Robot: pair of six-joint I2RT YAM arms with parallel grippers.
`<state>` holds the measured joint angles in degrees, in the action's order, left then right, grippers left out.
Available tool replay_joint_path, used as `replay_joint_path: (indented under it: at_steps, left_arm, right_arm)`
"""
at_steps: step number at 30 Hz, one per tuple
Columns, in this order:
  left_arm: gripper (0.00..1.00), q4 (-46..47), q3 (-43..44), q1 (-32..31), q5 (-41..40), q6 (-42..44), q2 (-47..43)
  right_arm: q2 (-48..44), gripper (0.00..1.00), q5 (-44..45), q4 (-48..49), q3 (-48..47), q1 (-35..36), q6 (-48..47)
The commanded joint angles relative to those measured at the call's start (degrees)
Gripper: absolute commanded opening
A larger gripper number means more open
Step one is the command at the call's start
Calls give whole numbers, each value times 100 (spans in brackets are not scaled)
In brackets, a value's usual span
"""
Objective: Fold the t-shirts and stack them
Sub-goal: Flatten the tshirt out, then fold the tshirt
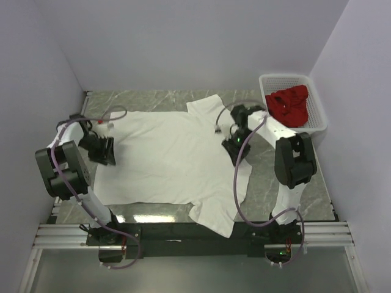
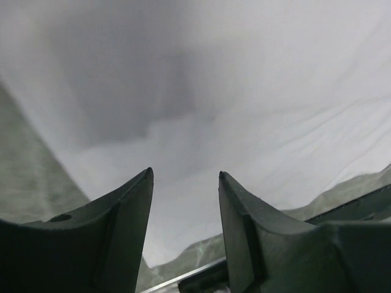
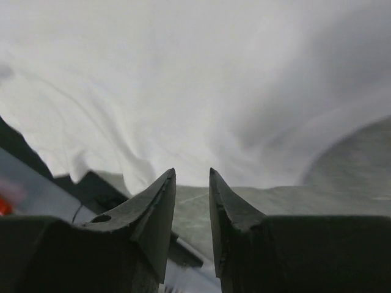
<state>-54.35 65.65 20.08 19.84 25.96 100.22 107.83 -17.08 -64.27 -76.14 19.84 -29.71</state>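
A white t-shirt [image 1: 171, 159] lies spread flat on the marble table, with one sleeve at the back and one at the front. A deep red t-shirt [image 1: 288, 105] sits bunched in the white basket [image 1: 317, 113] at the back right. My left gripper [image 1: 105, 151] is low at the shirt's left edge. Its jaws are open in the left wrist view [image 2: 185, 174], with white cloth [image 2: 244, 110] just beyond them and nothing between. My right gripper [image 1: 234, 146] is at the shirt's right edge. Its jaws [image 3: 192, 171] stand narrowly apart over bare table, with the cloth [image 3: 183, 91] ahead of them.
The basket stands against the right wall. Grey walls close in the table on the left, back and right. A metal rail [image 1: 195, 232] carrying both arm bases runs along the near edge. Bare marble [image 1: 146, 101] shows behind the shirt.
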Motion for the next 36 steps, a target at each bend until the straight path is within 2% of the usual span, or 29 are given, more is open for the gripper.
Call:
replay_joint_path:
  at_steps: [1,3,6,8,10,14,20,25,29,36]
  left_arm:
    - [54,-260,1404,32,1029,86,-40]
    - [59,-33,2263,32,1381,-221,180]
    - [66,466,3187,32,1619,-696,716]
    - [78,775,3576,23,1672,-1072,1156]
    - [80,1239,4042,32,1716,-1285,1576]
    - [80,1883,4597,14,1769,-1838,2123]
    - [79,2060,4993,-82,1630,-1866,2616]
    - [81,1832,5195,-100,1427,-1726,2967]
    - [82,1708,5283,-109,1313,-1602,3143]
    - [82,1708,5397,-144,1225,-1646,3337]
  right_arm:
    - [-132,37,-1077,-174,-1734,-506,201]
    - [79,40,-1244,168,-2786,-779,483]
    - [868,43,-1114,739,-4087,-990,975]
    - [1221,50,-999,1291,-4618,-1078,1397]
    - [1668,55,-885,1731,-5129,-1175,1721]
    - [2145,59,-674,3486,-5122,-1280,2223]
    - [3085,62,-771,4492,-5710,-1289,2514]
    - [3499,67,-700,4836,-5842,-1280,2436]
    - [3604,67,-770,5029,-5719,-1263,2304]
    - [3789,67,-946,5118,-6053,-1149,2286]
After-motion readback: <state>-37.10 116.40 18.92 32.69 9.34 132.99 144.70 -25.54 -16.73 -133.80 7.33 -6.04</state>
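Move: My left hand hovers about 3 cm over the t-shirt; its far-left corner lies roughly 30 cm ahead and about level sideways, the near-left corner some 22 cm back and 3 cm left. From my right hand, also about 3 cm up, the outer corner of the far sleeve is some 42 cm ahead and 7 cm left. The near sleeve lies about 27 cm back and 12 cm left, the white basket 33 cm ahead and 34 cm right. I swing both hands forward above the t-shirt in high arcs, opening both grippers wider: my left goes about 28 cm to its far-left corner, my right about 40 cm to the far sleeve's outer corner. Each climbs, then sinks; my right finally lifts a little while my left keeps easing down. My fingers tip forward, the left some 30 degrees, the right more, turning clockwise. ##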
